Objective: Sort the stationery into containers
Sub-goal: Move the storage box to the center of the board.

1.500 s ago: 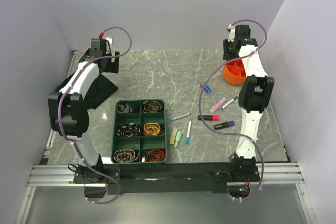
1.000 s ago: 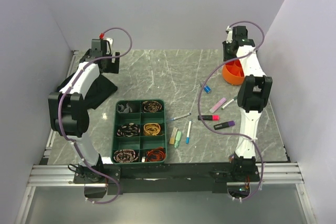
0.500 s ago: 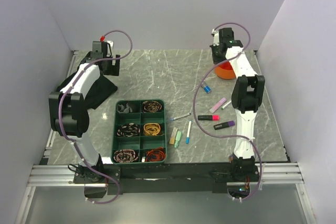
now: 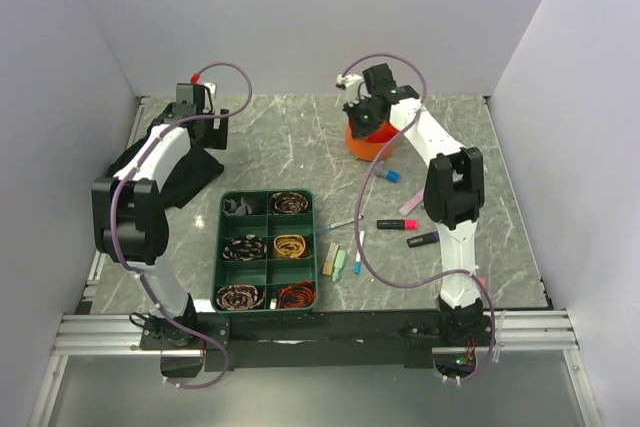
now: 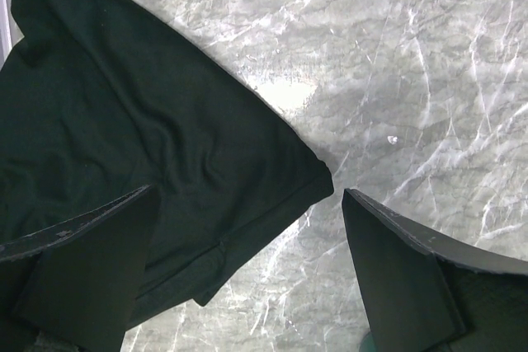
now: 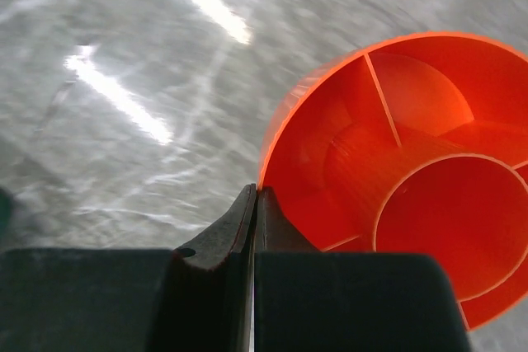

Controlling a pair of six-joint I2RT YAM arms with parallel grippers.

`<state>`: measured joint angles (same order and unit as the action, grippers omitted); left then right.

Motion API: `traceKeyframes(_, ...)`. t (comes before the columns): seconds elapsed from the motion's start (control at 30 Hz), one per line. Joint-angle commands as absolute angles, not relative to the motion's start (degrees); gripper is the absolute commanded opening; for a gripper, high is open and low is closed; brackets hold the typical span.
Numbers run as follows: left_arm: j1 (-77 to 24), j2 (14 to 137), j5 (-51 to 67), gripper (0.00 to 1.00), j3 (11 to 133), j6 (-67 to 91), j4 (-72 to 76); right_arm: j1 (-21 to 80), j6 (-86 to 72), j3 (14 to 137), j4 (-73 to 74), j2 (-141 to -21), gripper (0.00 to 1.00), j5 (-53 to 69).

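The round orange pot (image 4: pixel 362 144) stands at the back middle of the table. Its divided sections and central tube show in the right wrist view (image 6: pixel 412 171). My right gripper (image 4: pixel 371 125) (image 6: pixel 256 194) is shut on the pot's rim, one finger inside the wall and one outside. The stationery lies loose on the marble: a blue-capped piece (image 4: pixel 392 175), a pink marker (image 4: pixel 412 200), a black-and-pink marker (image 4: pixel 397 224), a purple marker (image 4: pixel 425 239), a white pen (image 4: pixel 345 222), a blue pen (image 4: pixel 358 252) and green and beige blocks (image 4: pixel 335 263). My left gripper (image 4: pixel 203 127) (image 5: pixel 247 204) hangs open at the back left, holding nothing.
A green divided tray (image 4: pixel 218 247) with coiled bands in its compartments sits at the front middle. A black cloth (image 4: pixel 185 175) (image 5: pixel 124 121) lies under the left arm. Grey walls close in the table on three sides.
My right gripper shut on the pot's rim, and the arm swung left, bringing the pot from the back right to the back middle. The left arm stayed put.
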<state>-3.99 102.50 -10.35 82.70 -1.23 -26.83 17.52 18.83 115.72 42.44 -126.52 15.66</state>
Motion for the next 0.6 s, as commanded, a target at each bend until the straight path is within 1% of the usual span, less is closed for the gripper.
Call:
traceKeyframes(0.0,-4.2,98.5,-9.8,0.99,82.1,-0.5,-25.0,18.5,22.2,116.6,39.8,-122.5,0.0,21.3)
traceKeyframes(0.1,-4.2,98.0,-10.0,0.99,81.6,-0.6,-25.0,19.5,24.6,115.6,40.1,-121.1,0.0,24.7)
traceKeyframes(0.2,-4.2,97.8,-9.9,1.0,81.2,-0.6,-24.9,20.7,27.8,111.8,39.3,-118.3,0.0,28.6)
traceKeyframes(0.57,-4.2,98.3,-9.2,1.0,81.6,-0.4,-24.8,23.5,38.7,106.0,44.3,-113.7,0.0,29.4)
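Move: The right hand already has the rim of the orange storage box pinched; the box's middle lies about 5 cm ahead, 5 cm to the right and 4 cm below the hand. The board's center, where it is headed, is some 11 cm back and 11 cm left, with the green tray's middle 26 cm back and 26 cm left. The small blue item lies 4 cm back and 9 cm right. From the left hand the storage box is roughly 50 cm right and 7 cm ahead. Keeping its fingers shut on the storage box's rim, the right hand draws the box back and to the left towards the board's center, about 7 cm back and 5 cm left, staying low and near its starting height. It goes left at first, then mostly back, while the wrist turns some 25 degrees counter-clockwise and carries the box round with it. ##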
